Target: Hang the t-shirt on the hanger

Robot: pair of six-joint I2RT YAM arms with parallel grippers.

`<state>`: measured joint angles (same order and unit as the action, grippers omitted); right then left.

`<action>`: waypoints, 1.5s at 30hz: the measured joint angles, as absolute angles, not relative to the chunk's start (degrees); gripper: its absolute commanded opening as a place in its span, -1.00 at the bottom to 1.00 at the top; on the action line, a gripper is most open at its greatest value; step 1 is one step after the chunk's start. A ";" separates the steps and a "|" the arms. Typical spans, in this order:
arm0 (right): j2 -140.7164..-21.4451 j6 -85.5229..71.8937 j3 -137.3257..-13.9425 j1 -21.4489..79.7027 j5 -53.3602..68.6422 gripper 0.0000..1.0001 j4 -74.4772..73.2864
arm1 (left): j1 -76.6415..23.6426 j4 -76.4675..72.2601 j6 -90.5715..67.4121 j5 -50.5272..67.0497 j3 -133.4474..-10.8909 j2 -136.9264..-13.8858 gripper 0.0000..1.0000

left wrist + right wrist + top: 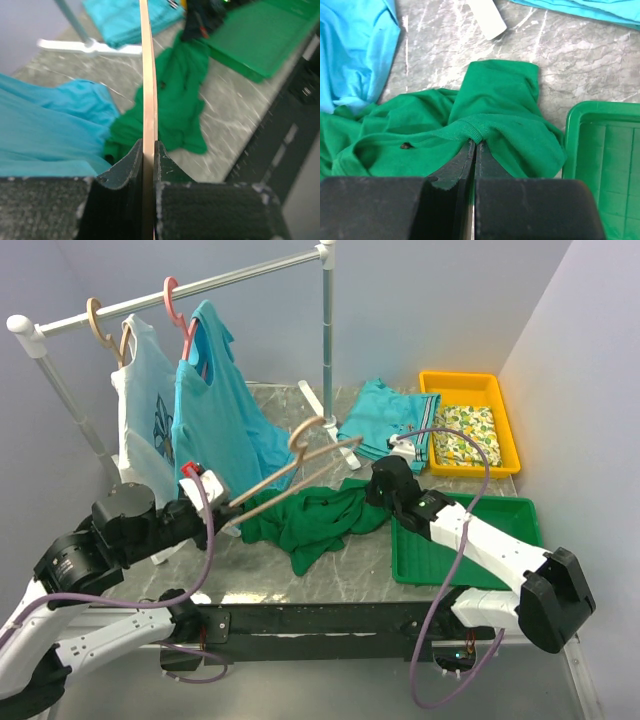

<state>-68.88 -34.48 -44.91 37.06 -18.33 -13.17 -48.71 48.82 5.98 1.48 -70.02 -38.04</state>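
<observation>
The dark green t-shirt point(310, 518) lies crumpled on the marble table between the two arms. My right gripper point(380, 492) is at the shirt's right end, shut on its ribbed collar point(470, 131); in the right wrist view the jaws point(475, 143) pinch that collar and the cloth point(495, 97) spreads beyond it. The beige hanger point(300, 468) slants over the shirt with its hook point(305, 430) up. My left gripper point(224, 502) is shut on the hanger's lower left end. In the left wrist view the hanger bar point(148, 75) runs straight up from between the fingers of my left gripper point(148, 146), above the t-shirt point(180, 100).
A clothes rack point(200, 285) at the back left carries a turquoise shirt point(215, 405) on a pink hanger and a white printed shirt point(140, 410). Its upright pole point(327, 330) stands behind the hanger. Folded turquoise cloth point(385, 420), a yellow bin point(468, 420) and a green tray point(500, 515) lie to the right.
</observation>
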 measured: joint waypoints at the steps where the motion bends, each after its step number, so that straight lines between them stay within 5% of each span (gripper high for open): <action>1: -69.28 -34.39 -44.91 36.88 -18.31 -1.00 -13.04 | -48.71 50.33 5.98 2.74 -70.28 -37.93 -0.98; 45: -68.86 -30.35 -56.12 41.34 -26.13 -1.00 -20.25 | -48.73 58.17 3.64 6.85 -71.16 -37.95 -0.98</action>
<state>-68.86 -30.35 -56.12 41.34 -26.13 -20.25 -48.73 58.17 3.64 6.85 -71.16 -37.95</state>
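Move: The t-shirt's collar, pinched in the right fingers, lies about 16 cm ahead, 20 cm right and 21 cm below the left hand, which holds the hanger. The hanger's free end hangs some 12 cm above the right hand, 2 cm ahead and 2 cm left. From the right hand, the rack foot's tip is 9 cm ahead, 3 cm left and 11 cm down; the green tray is 20 cm right, 4 cm back and 11 cm down. Left tips the hanger down 5 cm towards the t-shirt, then eases up; right lifts its collar 6 cm. ##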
